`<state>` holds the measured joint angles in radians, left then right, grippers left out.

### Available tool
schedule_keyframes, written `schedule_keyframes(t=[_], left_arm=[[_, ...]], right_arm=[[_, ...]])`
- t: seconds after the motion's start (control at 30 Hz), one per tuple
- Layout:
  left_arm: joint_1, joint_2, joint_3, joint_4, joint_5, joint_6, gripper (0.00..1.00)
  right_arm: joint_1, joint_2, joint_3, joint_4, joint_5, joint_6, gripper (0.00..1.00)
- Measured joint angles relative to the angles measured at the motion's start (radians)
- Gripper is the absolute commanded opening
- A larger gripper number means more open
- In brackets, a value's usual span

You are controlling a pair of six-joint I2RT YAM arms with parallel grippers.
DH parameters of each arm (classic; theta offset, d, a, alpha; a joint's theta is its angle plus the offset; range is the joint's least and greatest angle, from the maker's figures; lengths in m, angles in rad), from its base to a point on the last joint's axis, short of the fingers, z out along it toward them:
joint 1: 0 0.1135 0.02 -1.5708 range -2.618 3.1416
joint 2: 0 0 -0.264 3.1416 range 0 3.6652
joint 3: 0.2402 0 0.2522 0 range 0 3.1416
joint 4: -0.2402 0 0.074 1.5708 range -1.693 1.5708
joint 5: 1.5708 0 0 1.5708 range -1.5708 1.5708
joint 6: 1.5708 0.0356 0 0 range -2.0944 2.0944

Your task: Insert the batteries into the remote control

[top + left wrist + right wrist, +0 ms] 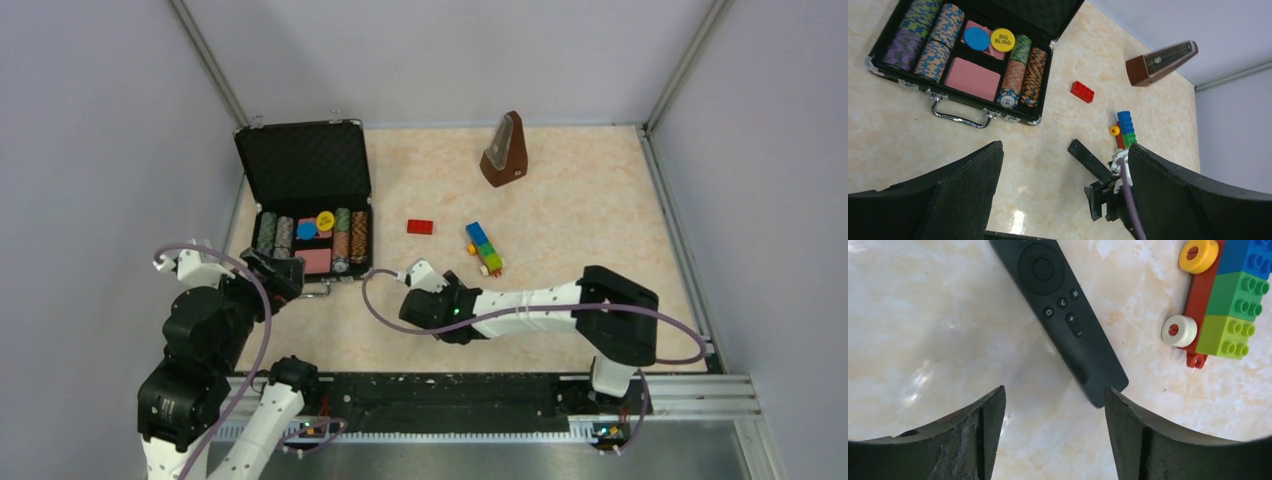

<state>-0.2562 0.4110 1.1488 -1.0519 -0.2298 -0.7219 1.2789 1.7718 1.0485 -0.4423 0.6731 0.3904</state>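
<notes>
The remote control [1068, 315] is a slim black bar lying flat on the table with its buttons up, running diagonally. My right gripper [1053, 392] is open just short of the remote's near end, which lies close to the right fingertip [1113, 400]; only bare table shows between the jaws. The left wrist view shows the remote [1090, 160] with the right gripper [1100, 200] at its lower end. My left gripper [1064, 146] hangs wide open above the table, holding nothing, near the case [275, 270]. The batteries are out of view.
An open black case [300, 165] of poker chips and cards sits at the back left. A red brick [420, 226] and a colourful toy-brick train [484, 247] lie mid-table. A brown metronome [505, 150] stands at the back. Walls enclose the table.
</notes>
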Motion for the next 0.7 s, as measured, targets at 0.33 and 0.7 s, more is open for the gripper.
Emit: schedule_keyframes(t=[0.33,0.7], left_arm=[[0.0,-0.068,-0.014,-0.029,0.106,0.016,0.99],[0.0,-0.27,-0.1,-0.084,0.07,-0.009,0.99]], right_arm=[[0.006,-0.579,-0.021,-0.256,-0.054,0.31,0.99],[0.005,-1.279,-0.015,-0.687,0.153,0.715,0.99]])
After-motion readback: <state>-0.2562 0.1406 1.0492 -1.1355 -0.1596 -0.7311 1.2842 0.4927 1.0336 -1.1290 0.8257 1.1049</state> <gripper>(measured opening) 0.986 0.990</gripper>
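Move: My right hand, fingers part open, stands low behind and over the near half of the remote control: its middle is about 5 cm ahead, 4 cm to the left and 3 cm below. At that same level, the toy car lies some 13 cm ahead and 5 cm to the right, and the red brick roughly 19 cm ahead and 10 cm to the left. From my left hand, the remote lies about 9 cm ahead, 31 cm to the right and 31 cm below. I leave the remote on the table: my right hand opens fully as it rises fast, some 24 cm in all, then also swings about 20 cm right, away from the remote, drawing back a little. On the way it rolls far over, left side rising, and turns clockwise. My empty left hand eases back and slightly down, still open. ##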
